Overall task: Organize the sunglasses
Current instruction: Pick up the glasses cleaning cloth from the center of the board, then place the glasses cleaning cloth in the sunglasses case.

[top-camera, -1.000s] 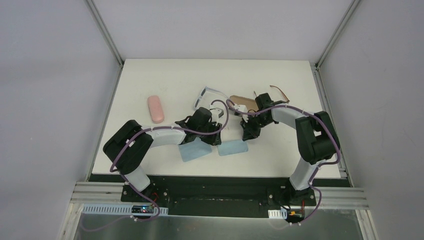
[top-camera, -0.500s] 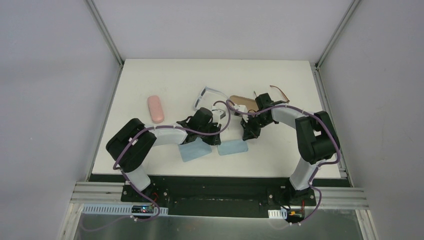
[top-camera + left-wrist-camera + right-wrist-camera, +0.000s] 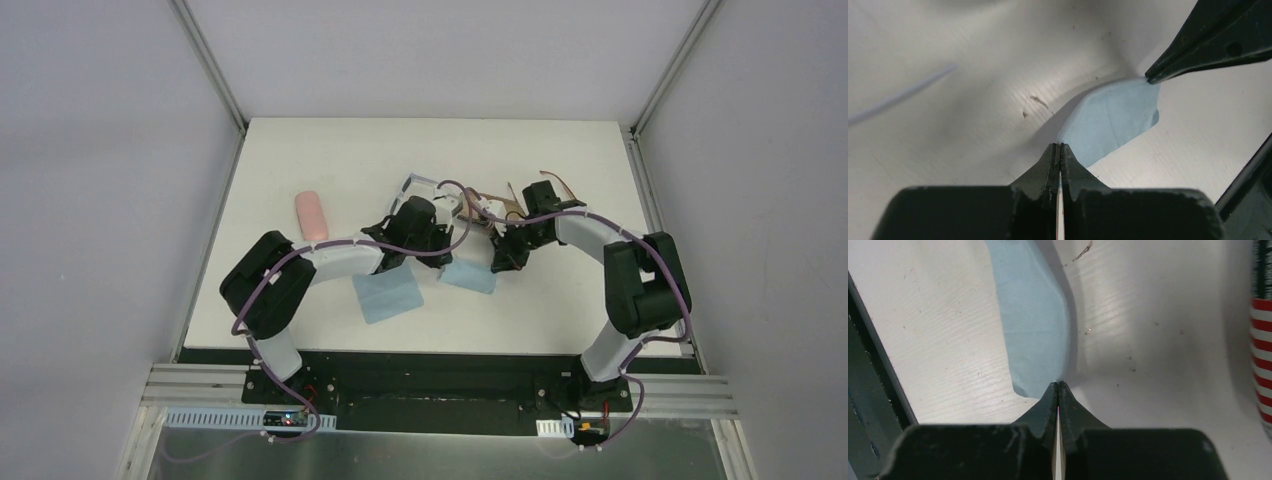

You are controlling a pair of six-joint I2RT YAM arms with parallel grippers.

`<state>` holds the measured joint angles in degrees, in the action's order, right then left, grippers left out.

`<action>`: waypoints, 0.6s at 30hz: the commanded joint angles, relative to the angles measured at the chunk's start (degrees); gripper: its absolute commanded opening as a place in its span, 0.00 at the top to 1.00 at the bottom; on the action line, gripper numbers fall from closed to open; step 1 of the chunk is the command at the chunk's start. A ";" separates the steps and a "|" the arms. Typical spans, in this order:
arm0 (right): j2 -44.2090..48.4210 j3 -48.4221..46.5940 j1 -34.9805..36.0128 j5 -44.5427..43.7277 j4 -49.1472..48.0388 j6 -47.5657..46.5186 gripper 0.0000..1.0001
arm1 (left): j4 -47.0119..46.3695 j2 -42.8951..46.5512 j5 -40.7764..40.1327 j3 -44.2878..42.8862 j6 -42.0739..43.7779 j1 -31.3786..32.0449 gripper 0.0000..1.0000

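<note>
The pale whitish sunglasses (image 3: 418, 183) lie at mid-table, partly hidden behind my left wrist. The thin brown sunglasses (image 3: 562, 184) lie further right, behind my right arm. My left gripper (image 3: 446, 259) (image 3: 1060, 146) is shut on one corner of a light blue cloth (image 3: 468, 277) (image 3: 1113, 120). My right gripper (image 3: 499, 265) (image 3: 1058, 383) is shut on the opposite corner of that cloth (image 3: 1033, 325). The cloth hangs between the two grippers, casting a shadow on the table. In the left wrist view the right gripper's fingers (image 3: 1208, 45) pinch the far corner.
A second light blue cloth (image 3: 388, 295) lies flat near the front edge, below my left forearm. A pink case (image 3: 312, 215) rests at the left. A red-and-white striped case (image 3: 1262, 355) shows at the right edge of the right wrist view. A brown flat piece (image 3: 488, 203) sits between the two pairs.
Both grippers have closed on the right-hand cloth's corners and carried it away from the front edge toward mid-table. The left arm has uncovered the other cloth.
</note>
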<state>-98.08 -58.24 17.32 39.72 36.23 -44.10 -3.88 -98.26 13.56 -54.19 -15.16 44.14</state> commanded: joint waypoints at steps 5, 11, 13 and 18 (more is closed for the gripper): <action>5.51 -1.84 -1.18 -1.15 -5.36 6.11 1.00 | 0.12 -5.12 -4.40 -8.64 4.08 -0.42 1.00; 5.45 -3.53 -2.22 -1.48 -5.99 7.74 1.00 | 0.02 -5.53 -8.39 -10.78 4.84 -0.42 1.00; 5.47 -4.28 -2.62 -1.54 -6.12 8.17 1.00 | -0.10 -5.36 -9.14 -11.45 5.17 -0.43 1.00; 4.69 -6.99 -4.03 -1.58 -6.34 9.62 1.00 | -0.20 -5.55 -11.36 -13.63 5.88 -0.92 1.00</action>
<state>-94.89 -61.28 14.55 37.78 32.21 -36.34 -2.61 -103.94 5.39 -64.40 -11.00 44.14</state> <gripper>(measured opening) 0.005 0.008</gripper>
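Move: Ahead of both hands, which already pinch the two far corners of the folded cloth, lies the open tan glasses case: about 15 cm forward and 10 cm right of the left hand, some 15 cm forward and 2 cm left of the right. The white sunglasses lie about 16 cm ahead and 5 cm left of the left hand, the second cloth 12 cm left and 4 cm back; the brown sunglasses are about 18 cm ahead and 12 cm right of the right hand. Carrying the folded cloth between them towards the open case, both closed grippers go forward together, the left by about 5 cm while rising slightly, the right by some 4 cm while climbing nearly as much. They keep their pinch on the corners; the left fingers tip up a little and the right wrist turns slightly clockwise. ##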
